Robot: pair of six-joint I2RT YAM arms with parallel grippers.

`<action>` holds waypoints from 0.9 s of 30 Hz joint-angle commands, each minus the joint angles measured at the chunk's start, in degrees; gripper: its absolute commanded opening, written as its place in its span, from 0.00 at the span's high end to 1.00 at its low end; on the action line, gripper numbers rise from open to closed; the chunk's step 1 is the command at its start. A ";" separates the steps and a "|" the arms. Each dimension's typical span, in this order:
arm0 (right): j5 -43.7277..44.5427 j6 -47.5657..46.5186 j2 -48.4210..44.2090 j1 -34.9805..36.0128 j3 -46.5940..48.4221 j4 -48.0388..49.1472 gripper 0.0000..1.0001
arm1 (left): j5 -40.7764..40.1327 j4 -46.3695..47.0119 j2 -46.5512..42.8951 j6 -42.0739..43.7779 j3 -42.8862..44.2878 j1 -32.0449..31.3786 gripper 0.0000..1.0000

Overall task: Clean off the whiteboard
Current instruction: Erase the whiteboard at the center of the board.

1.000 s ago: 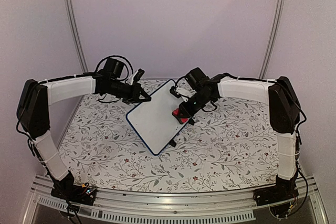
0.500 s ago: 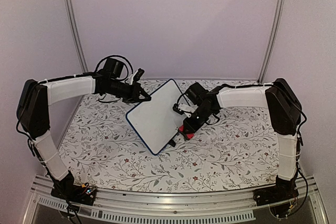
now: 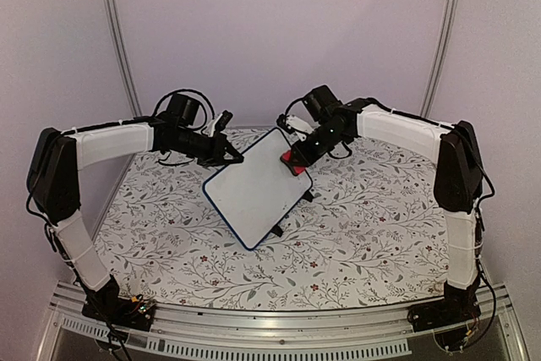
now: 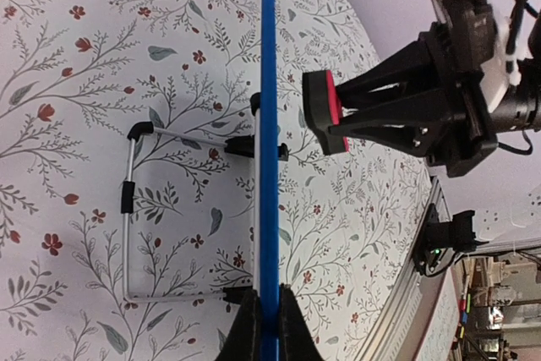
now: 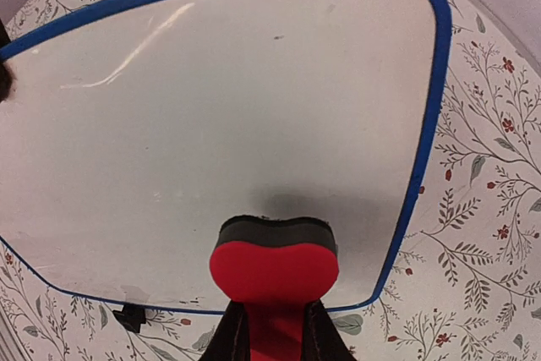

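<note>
The whiteboard (image 3: 252,194) stands tilted on the floral cloth, its surface wiped nearly clean in the right wrist view (image 5: 220,116). My left gripper (image 3: 230,159) is shut on its blue frame at the far left edge; the left wrist view shows the frame (image 4: 268,124) edge-on between the fingertips of that gripper (image 4: 269,327). My right gripper (image 3: 297,155) is shut on a red eraser (image 3: 289,157) at the board's far right corner. The eraser's dark felt (image 5: 275,230) faces the board, and the eraser (image 4: 324,112) stands a small gap off it.
A wire stand (image 4: 129,200) with black feet (image 3: 276,231) props the board from behind. The right arm (image 4: 456,65) reaches in over the board's face. A metal rail (image 3: 254,327) runs along the near table edge; two poles (image 3: 118,40) rise at the back.
My right gripper carried the eraser down the board's right side toward the near edge, then back up to the far right corner. The left gripper and board stayed put.
</note>
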 commanded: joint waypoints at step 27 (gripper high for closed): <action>-1.42 -3.18 5.01 -3.23 -8.26 -3.33 0.98 | 2.83 1.21 -1.57 0.81 0.08 -0.28 1.00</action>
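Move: The right hand already holds the red eraser a little clear of the whiteboard's tilted face. The spot it is bound for, the board's lower edge near its far end, lies about 5 cm right, 1 cm back and 10 cm below. The board's middle is some 9 cm left, 3 cm back and 5 cm lower; its nearer bracket sits 11 cm back, 4 cm left, 12 cm down. From the left hand, that lower-edge spot is straight right about 18 cm and 12 cm below. The eraser comes onto the board's face and wipes down it: the right hand first reaches out about 3 cm, then sweeps down some 9 cm, rightward and back to the lower edge near the far end, the wrist tilting about 15 degrees and the fingers keeping their grip. The left hand stays put, still pinching the upper edge to steady the board. ##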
